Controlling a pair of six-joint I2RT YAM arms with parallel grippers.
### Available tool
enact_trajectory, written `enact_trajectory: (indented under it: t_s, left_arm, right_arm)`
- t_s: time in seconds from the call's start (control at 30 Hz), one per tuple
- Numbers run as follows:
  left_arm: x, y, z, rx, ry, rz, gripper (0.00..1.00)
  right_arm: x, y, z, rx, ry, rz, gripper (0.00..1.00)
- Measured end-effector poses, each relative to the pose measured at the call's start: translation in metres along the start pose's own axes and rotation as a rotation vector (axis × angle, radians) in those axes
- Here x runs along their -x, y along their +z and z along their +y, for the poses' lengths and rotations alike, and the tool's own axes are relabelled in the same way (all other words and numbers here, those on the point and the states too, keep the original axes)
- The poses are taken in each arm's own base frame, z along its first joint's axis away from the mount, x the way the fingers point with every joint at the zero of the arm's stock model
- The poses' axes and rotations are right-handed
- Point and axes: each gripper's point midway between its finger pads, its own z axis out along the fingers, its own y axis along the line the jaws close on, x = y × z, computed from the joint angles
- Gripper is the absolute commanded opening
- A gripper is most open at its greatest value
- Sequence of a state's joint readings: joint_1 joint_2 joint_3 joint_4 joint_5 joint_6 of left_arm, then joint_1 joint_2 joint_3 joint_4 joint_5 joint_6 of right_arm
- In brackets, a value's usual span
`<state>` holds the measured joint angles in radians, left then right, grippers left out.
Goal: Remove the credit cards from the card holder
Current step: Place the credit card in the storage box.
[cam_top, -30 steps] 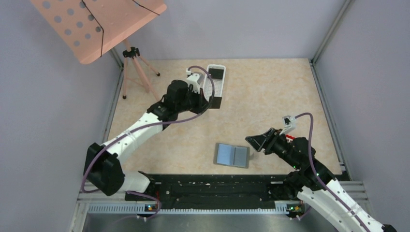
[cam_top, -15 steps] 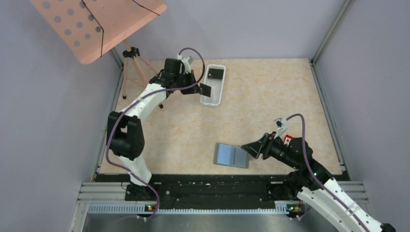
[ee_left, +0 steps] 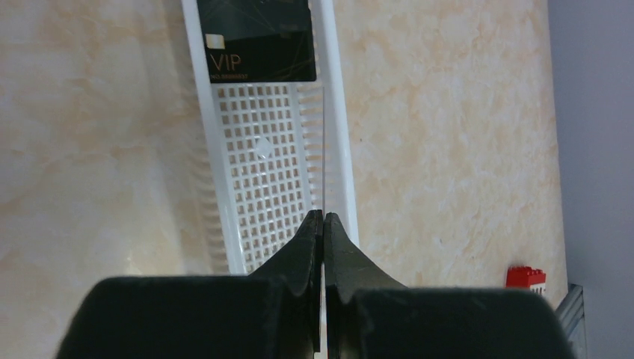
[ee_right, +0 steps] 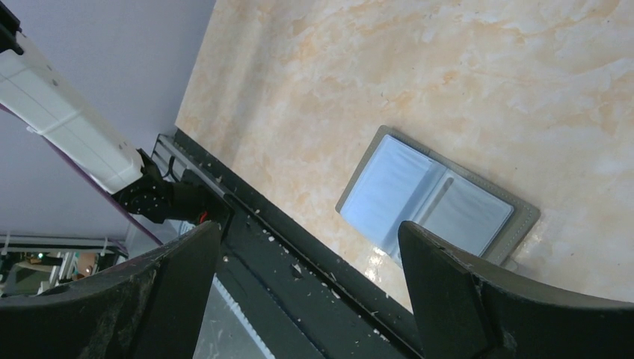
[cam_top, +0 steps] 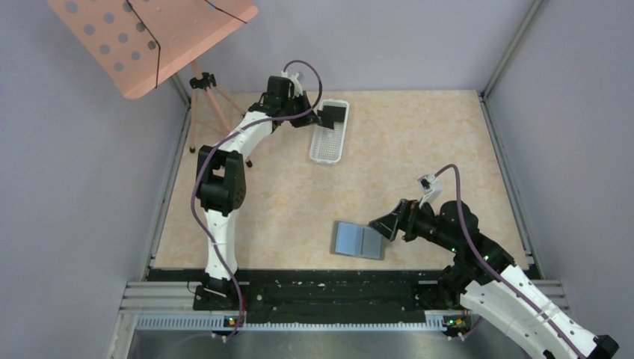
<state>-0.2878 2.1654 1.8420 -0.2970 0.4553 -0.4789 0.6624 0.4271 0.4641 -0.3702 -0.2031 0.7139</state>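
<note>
The card holder [cam_top: 359, 240] lies open and flat near the table's front edge, its blue-grey pockets up; the right wrist view also shows the card holder [ee_right: 437, 198]. I cannot tell whether cards sit in its pockets. My right gripper [cam_top: 381, 224] hangs open well above the table near the holder's right edge, and nothing is between the wide-set jaws of that gripper [ee_right: 308, 228]. My left gripper [cam_top: 318, 118] is at the back, over the white basket. In its wrist view that gripper [ee_left: 324, 217] is shut on a thin credit card [ee_left: 324, 149] seen edge-on.
The white perforated basket [cam_top: 327, 142] stands at the back centre; its rim [ee_left: 338, 149] passes under the held card. A black VIP card [ee_left: 258, 37] lies at its far end. A red brick [ee_left: 525, 277] sits by the right wall. A pink board on a tripod [cam_top: 205, 105] stands back left.
My left arm has swung from the basket's near end to over its far end, carrying the card. My right gripper has crept left towards the holder and its jaws have spread wider.
</note>
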Motion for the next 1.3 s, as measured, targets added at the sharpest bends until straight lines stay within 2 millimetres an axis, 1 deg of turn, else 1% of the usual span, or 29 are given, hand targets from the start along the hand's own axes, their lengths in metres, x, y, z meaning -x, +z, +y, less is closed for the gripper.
enact_trajectory:
  t_s: [0.07,0.17,0.27,0.43,0.67,0.83,1.0,1.13,1.3]
  left_arm:
    - [0.006,0.007,0.008,0.013,-0.002,-0.016,0.0]
    - [0.006,0.011,0.02,0.045,-0.002,-0.021,0.0]
    - [0.007,0.015,0.027,0.063,0.011,-0.032,0.0]
    - [0.011,0.019,0.026,0.047,0.039,-0.051,0.0]
    - [0.009,0.021,0.025,0.038,0.037,-0.048,0.0]
    - [0.0,0.027,0.027,0.025,0.007,-0.022,0.0]
    - [-0.018,0.039,0.034,0.029,-0.022,0.022,0.0]
    - [-0.029,0.043,0.041,0.042,-0.037,0.05,0.0]
    - [-0.03,0.044,0.041,0.045,-0.04,0.051,0.0]
  right_arm:
    - [0.003,0.002,0.001,-0.011,0.001,0.004,0.89]
    - [0.005,0.007,0.0,-0.025,0.002,0.01,0.89]
    - [0.003,0.011,-0.004,-0.042,0.019,0.023,0.89]
    - [0.006,0.018,0.0,-0.031,0.045,0.02,0.89]
    - [0.007,0.025,0.002,-0.022,0.069,0.025,0.89]
    - [0.007,0.027,0.003,-0.019,0.075,0.028,0.89]
    - [0.006,0.028,0.003,-0.019,0.081,0.033,0.89]
    - [0.006,0.028,0.003,-0.019,0.084,0.032,0.89]
    - [0.007,0.027,0.004,-0.015,0.083,0.028,0.89]
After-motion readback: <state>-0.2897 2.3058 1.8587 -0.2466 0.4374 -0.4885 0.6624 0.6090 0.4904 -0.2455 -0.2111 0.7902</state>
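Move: The storage box, where the held card is to go, has its middle about 4 cm ahead of the left hand, 5 cm to its right and roughly 12 cm below. The VIP card already in the box lies about 12 cm ahead and 7 cm right of that hand; the tripod's near foot stands some 22 cm to its left and 6 cm back. From the right hand the box is about 41 cm ahead, 13 cm left and 15 cm lower. The card, still pinched by its edge in the left fingers, is carried nearly 3 cm forward and a little down over the storage box. It pauses there, then is lowered another 4.5 cm or so towards the box's open floor with a slight drift back and right; the fingers stay shut. The right hand, open and empty, eases about 3 cm forward and left near the card holder. ##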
